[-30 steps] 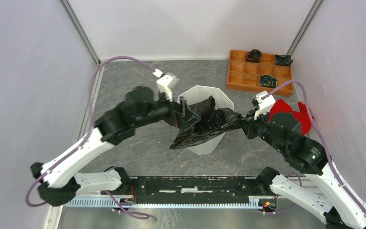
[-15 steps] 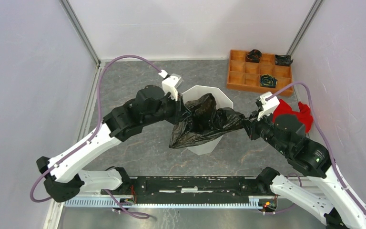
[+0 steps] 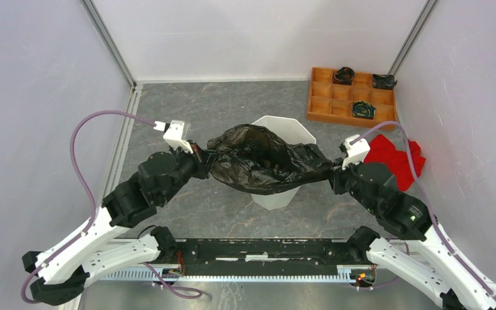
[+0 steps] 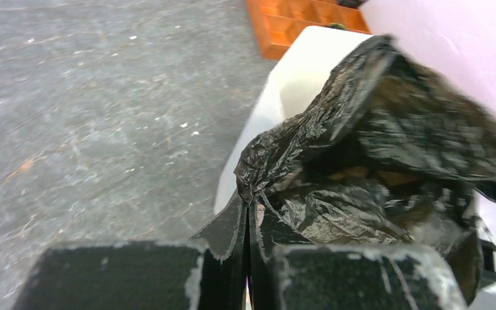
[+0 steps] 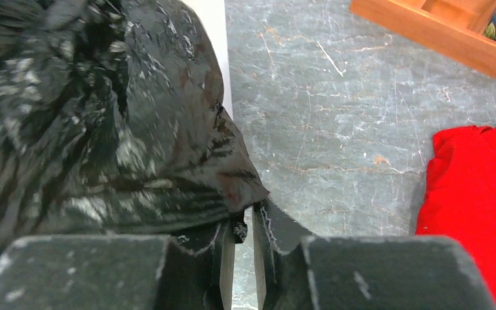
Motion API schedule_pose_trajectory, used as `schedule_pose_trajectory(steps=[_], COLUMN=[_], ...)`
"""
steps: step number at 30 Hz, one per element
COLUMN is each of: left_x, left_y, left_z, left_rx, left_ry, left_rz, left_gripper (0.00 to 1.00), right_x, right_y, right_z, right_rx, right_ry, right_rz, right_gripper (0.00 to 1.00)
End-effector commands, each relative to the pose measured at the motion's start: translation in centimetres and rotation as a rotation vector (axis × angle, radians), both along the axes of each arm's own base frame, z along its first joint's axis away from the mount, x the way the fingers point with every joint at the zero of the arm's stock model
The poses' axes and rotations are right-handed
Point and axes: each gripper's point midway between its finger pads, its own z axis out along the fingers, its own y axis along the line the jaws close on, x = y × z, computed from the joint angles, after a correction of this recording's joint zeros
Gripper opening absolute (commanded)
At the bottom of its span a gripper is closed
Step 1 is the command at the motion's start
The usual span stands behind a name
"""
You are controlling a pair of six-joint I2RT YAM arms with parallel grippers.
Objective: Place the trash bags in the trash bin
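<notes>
A glossy black trash bag (image 3: 258,161) hangs stretched over the white trash bin (image 3: 275,197), reaching from one gripper to the other. My left gripper (image 3: 203,157) is left of the bin and shut on the bag's left edge; in the left wrist view the film (image 4: 374,129) bunches out of the closed tips (image 4: 248,206), with the bin's rim (image 4: 297,84) behind. My right gripper (image 3: 331,173) is at the bag's right corner. Its jaws (image 5: 242,216) stand a narrow gap apart, and the bag's corner (image 5: 103,129) lies over the left fingertip.
A red cloth (image 3: 394,158) lies on the grey floor just right of my right arm. An orange compartmented tray (image 3: 352,97) with dark rolled items sits at the back right. White walls close in the left, back and right sides.
My left gripper shut on the bag's edge and pulled back to the left, spreading the bag wide across the bin. My right jaws have parted slightly.
</notes>
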Motion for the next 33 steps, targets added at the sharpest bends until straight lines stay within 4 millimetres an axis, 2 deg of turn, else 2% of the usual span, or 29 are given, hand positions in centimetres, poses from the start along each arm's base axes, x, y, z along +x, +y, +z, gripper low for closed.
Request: schedule_pose_trajectory(steps=[1, 5, 9, 11, 13, 16, 18, 20, 23, 28, 31, 33], left_x=[2.2, 2.9, 3.1, 3.1, 3.0, 2.5, 2.0, 1.3, 0.1, -1.9, -3.0, -3.1], left_y=[2.2, 1.1, 0.8, 0.9, 0.6, 0.7, 1.3, 2.0, 2.8, 4.8, 4.8, 4.5], left_z=[-0.6, -2.3, -5.1, -6.0, -6.1, -5.4, -4.3, -4.0, -3.3, -3.0, -0.5, 1.3], left_rx=[-0.038, 0.000, 0.009, 0.007, 0.000, 0.020, 0.041, 0.069, 0.086, 0.102, 0.047, 0.024], left_ry=[-0.007, 0.049, 0.122, 0.136, 0.138, 0.144, 0.140, 0.150, 0.155, 0.162, 0.093, 0.069], left_rz=[0.206, 0.207, 0.234, 0.241, 0.218, 0.191, 0.180, 0.171, 0.139, 0.108, 0.038, 0.018], left_gripper=[0.06, 0.12, 0.13, 0.19, 0.27, 0.34, 0.44, 0.55, 0.71, 0.81, 0.87, 0.90], right_x=[2.2, 3.8, 4.3, 4.3, 4.0, 2.9, 1.7, 0.5, -1.7, -4.9, -6.1, -5.9], right_y=[-0.2, -1.2, -1.9, -1.9, -1.9, -2.3, -2.7, -3.0, -2.1, -1.3, 0.7, 2.2], right_z=[0.9, -0.4, -0.3, 0.0, 0.3, 1.0, 1.2, 1.7, 3.0, 6.1, 8.1, 9.5], right_rx=[0.028, -0.041, -0.072, -0.080, -0.103, -0.148, -0.171, -0.167, -0.125, -0.085, -0.036, 0.001], right_ry=[-0.088, -0.114, -0.144, -0.160, -0.164, -0.142, -0.108, -0.085, -0.080, -0.150, -0.231, -0.263], right_rz=[-0.085, -0.167, -0.204, -0.188, -0.163, -0.115, -0.080, -0.044, 0.082, 0.274, 0.414, 0.469], right_gripper=[0.20, 0.23, 0.28, 0.36, 0.50, 0.70, 0.78, 0.84, 0.93, 0.96, 0.98, 0.95])
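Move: Both grippers hold opposite edges of the black trash bag. From the left hand the trash bin's middle is about 16 cm right, 3 cm ahead and 19 cm down; from the right hand it is some 13 cm left, 4 cm ahead and 14 cm down. The red cloth lies about 20 cm right of the right hand and 9 cm ahead, the orange tray 30 cm ahead and 9 cm right, both some 24 cm below. Left lowers its bag edge about 8 cm, right eases some 3 cm forward, then both release and back off. ##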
